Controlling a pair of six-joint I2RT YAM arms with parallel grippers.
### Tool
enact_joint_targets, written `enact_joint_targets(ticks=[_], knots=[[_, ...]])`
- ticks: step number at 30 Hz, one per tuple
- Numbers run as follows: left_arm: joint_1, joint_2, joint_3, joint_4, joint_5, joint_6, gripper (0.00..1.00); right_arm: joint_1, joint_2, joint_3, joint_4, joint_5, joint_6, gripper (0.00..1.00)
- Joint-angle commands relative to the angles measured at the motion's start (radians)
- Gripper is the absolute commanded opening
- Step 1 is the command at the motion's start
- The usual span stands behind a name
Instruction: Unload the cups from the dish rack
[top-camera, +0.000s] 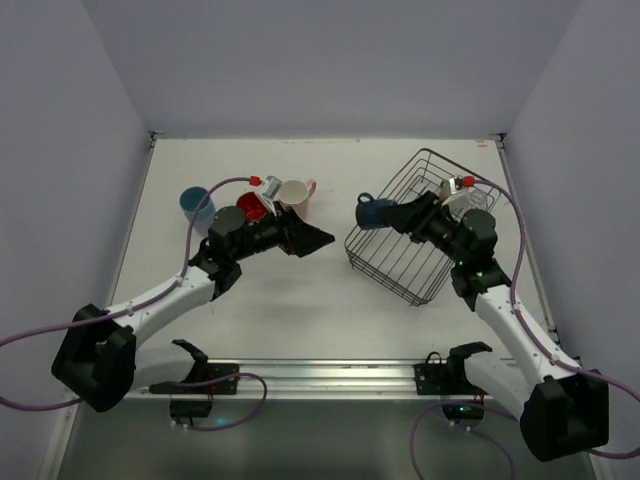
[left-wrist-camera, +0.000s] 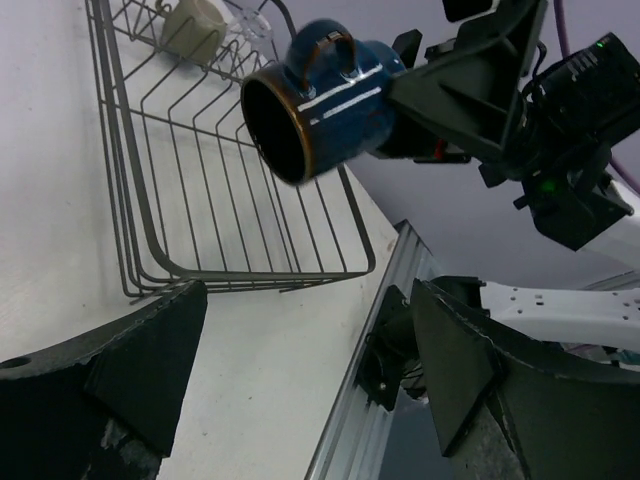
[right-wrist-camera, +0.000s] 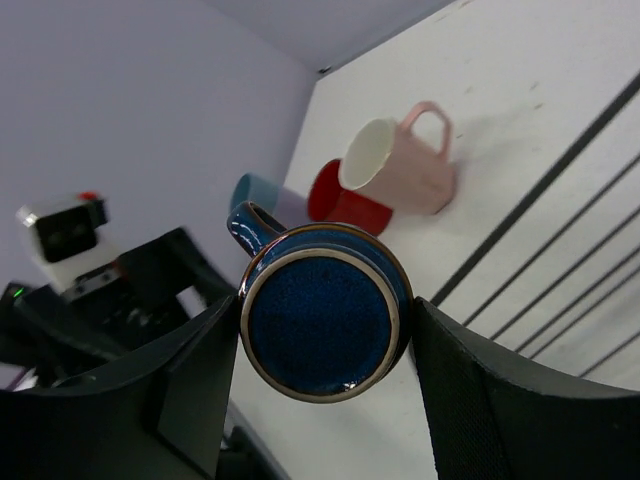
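My right gripper (top-camera: 388, 214) is shut on a dark blue mug (top-camera: 372, 212), held on its side in the air just left of the black wire dish rack (top-camera: 400, 270). In the right wrist view the mug's base (right-wrist-camera: 320, 325) sits squeezed between both fingers. My left gripper (top-camera: 318, 240) stands open with nothing in it, a short way left of the mug and pointing at it. Seen from the left wrist, the mug's mouth (left-wrist-camera: 280, 130) faces me. A cream mug (left-wrist-camera: 195, 25) lies in the rack (left-wrist-camera: 230, 200). A light blue cup (top-camera: 197, 203), a red cup (top-camera: 252, 207) and a pale pink mug (top-camera: 293, 192) stand on the table behind the left arm.
A metal rail (top-camera: 320, 372) runs along the table's near edge between the two arm bases. White walls close in the table on the left, back and right. The rack sits tilted at the right, close to the right arm.
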Motion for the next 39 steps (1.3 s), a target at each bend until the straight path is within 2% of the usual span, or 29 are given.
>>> enact_joint_targets(ticks=[1, 8, 16, 20, 21, 23, 24, 27, 28, 30, 35, 38, 39], knots=[[-0.019, 0.077, 0.031, 0.233, 0.069, -0.127, 0.86, 0.074, -0.047, -0.037, 0.235, -0.093, 0.128, 0.18], [-0.079, 0.166, 0.074, 0.297, 0.073, -0.152, 0.82, 0.136, 0.020, -0.068, 0.355, -0.135, 0.198, 0.18], [-0.096, 0.188, 0.065, 0.389, 0.086, -0.181, 0.61, 0.180, 0.146, -0.065, 0.482, -0.185, 0.258, 0.18], [-0.097, 0.182, 0.055, 0.434, 0.079, -0.190, 0.39, 0.211, 0.178, -0.069, 0.519, -0.181, 0.289, 0.18], [-0.099, 0.177, 0.049, 0.441, 0.075, -0.187, 0.21, 0.214, 0.186, -0.071, 0.536, -0.182, 0.295, 0.19], [-0.097, 0.160, 0.043, 0.443, 0.061, -0.175, 0.06, 0.223, 0.198, -0.071, 0.543, -0.184, 0.306, 0.22], [-0.097, 0.151, 0.039, 0.437, 0.055, -0.158, 0.00, 0.225, 0.201, -0.071, 0.542, -0.182, 0.306, 0.25], [-0.097, 0.102, 0.016, 0.405, 0.024, -0.118, 0.00, 0.229, 0.210, -0.071, 0.536, -0.175, 0.299, 0.63], [-0.097, 0.073, 0.006, 0.389, 0.020, -0.102, 0.00, 0.231, 0.212, -0.069, 0.528, -0.169, 0.295, 0.85], [-0.099, 0.038, -0.007, 0.331, 0.023, -0.054, 0.00, 0.229, 0.217, -0.051, 0.470, -0.162, 0.263, 0.99], [-0.099, -0.125, -0.021, 0.095, -0.017, 0.095, 0.00, 0.228, 0.224, -0.020, 0.409, -0.104, 0.200, 0.99], [-0.097, -0.227, -0.006, -0.110, -0.074, 0.201, 0.00, 0.228, 0.241, 0.000, 0.379, -0.090, 0.178, 0.99], [-0.099, -0.246, 0.030, -0.273, -0.145, 0.263, 0.00, 0.226, 0.244, 0.004, 0.369, -0.084, 0.174, 0.99]])
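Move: In the right hand, the blue cup already hangs mouth-first towards the left gripper; from the left hand it lies about 13 cm right and 6 cm ahead, level. The left gripper, from the right hand, is roughly 16 cm left and 6 cm back. On the table some 20 cm below, the pink cup stands about 22 cm ahead of the left hand and 5 cm left, the red cup 20 ahead and 16 left; the dish rack's middle is about 13 cm right of the right hand and 8 ahead. Bringing the blue cup about 10 cm left and a little back, the right hand turns some 20 degrees counter-clockwise; meanwhile the left hand reaches right to meet it, dipping, then rising, and shuts its fingers over the rim wall. The right fingers then open wide and let go, and the left hand draws the cup back and left, each by 3 to 4 cm. ##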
